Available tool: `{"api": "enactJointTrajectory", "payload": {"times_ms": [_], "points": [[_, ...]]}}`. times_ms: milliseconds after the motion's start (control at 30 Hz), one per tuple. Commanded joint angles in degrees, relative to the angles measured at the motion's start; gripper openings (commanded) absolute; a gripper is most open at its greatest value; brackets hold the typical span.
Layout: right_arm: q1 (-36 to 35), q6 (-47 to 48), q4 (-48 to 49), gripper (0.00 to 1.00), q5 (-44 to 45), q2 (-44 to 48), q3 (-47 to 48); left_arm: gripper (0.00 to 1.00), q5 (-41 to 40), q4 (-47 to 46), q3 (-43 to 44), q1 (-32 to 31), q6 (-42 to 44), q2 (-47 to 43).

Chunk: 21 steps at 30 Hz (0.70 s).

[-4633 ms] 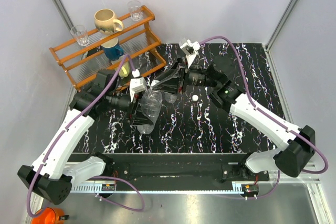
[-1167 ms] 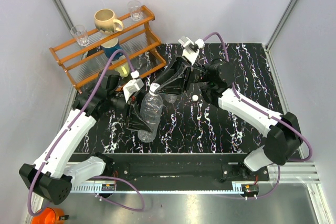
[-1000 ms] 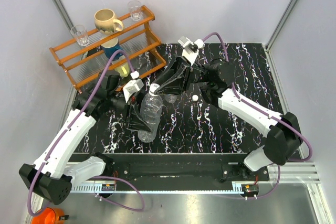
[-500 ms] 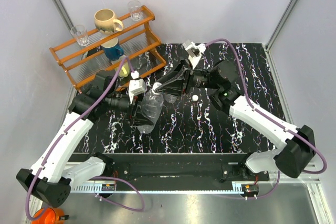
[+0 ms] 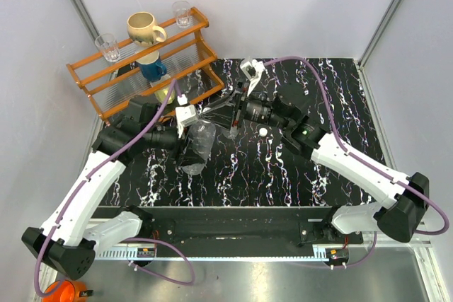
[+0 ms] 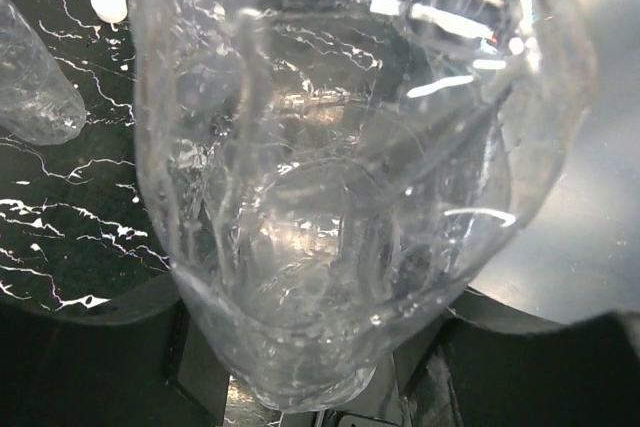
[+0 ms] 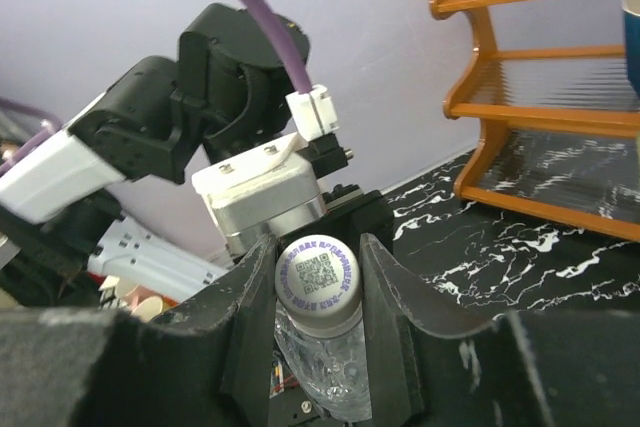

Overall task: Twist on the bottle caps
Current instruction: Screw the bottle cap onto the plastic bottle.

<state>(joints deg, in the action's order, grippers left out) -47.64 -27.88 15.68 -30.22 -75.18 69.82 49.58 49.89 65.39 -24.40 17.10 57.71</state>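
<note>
A clear ribbed bottle (image 5: 199,143) is held tilted over the black marbled table, with my left gripper (image 5: 190,153) shut around its lower body. It fills the left wrist view as bottle (image 6: 340,167), and the dark fingers (image 6: 90,367) show at the bottom corners. A white bottle cap (image 7: 318,275) with a printed code sits on the bottle's neck, and my right gripper (image 7: 318,292) is shut on it, a finger (image 7: 250,327) on each side. Another clear bottle (image 6: 30,97) lies on the table. A loose white cap (image 5: 262,133) rests near it, seen also as cap (image 6: 108,4).
An orange wooden rack (image 5: 198,33) stands at the back left, carrying a cream mug (image 5: 144,28), two drinking glasses (image 5: 107,46) and a blue cup (image 5: 151,68). The rack (image 7: 540,107) also shows in the right wrist view. Grey walls enclose the table.
My right wrist has rolled around the cap while staying closed on it. The left arm has lowered the bottle's tilt and shifted it slightly toward the rack.
</note>
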Motion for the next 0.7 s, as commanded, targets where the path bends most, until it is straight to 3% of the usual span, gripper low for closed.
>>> {"api": "enactJointTrajectory", "payload": {"times_ms": [0, 233, 467, 667], "points": [[-4.1, -3.5, -12.2, 0.0, 7.3, -1.5, 0.7, 0.0, -6.8, -8.5, 3.0, 0.8, -2.6, -0.6], [-5.4, -12.2, -18.1, 0.0, 21.2, -1.4, 0.4, 0.0, -11.2, -8.8, 2.2, 0.8, -1.9, -1.1], [-8.5, -16.8, -28.6, 0.0, 34.8, -2.9, 3.2, 0.0, -28.7, -11.5, 0.7, 0.8, -1.7, -1.6], [-10.0, -20.2, -30.2, 0.0, 40.1, -4.6, 3.5, 0.0, -38.5, -12.7, 0.0, 0.6, -1.0, -1.9]]}}
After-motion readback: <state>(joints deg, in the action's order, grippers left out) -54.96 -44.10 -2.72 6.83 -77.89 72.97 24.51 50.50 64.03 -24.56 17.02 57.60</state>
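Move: The right fingers already pinch the bottle cap, at their own point; the bottle's middle hangs about 10 cm below and 5 cm back from there. For the left hand, which grips the body, the cap is some 6 cm ahead, 2 cm right and 12 cm up. From the right hand, the standing bottle is about 9 cm ahead, 5 cm right, 28 cm below; the loose cap about 10 cm ahead, 16 cm right, 38 cm below. Still gripping bottle and cap, both hands go down and forward about 5 cm, the left also leftward, wrists turning. ##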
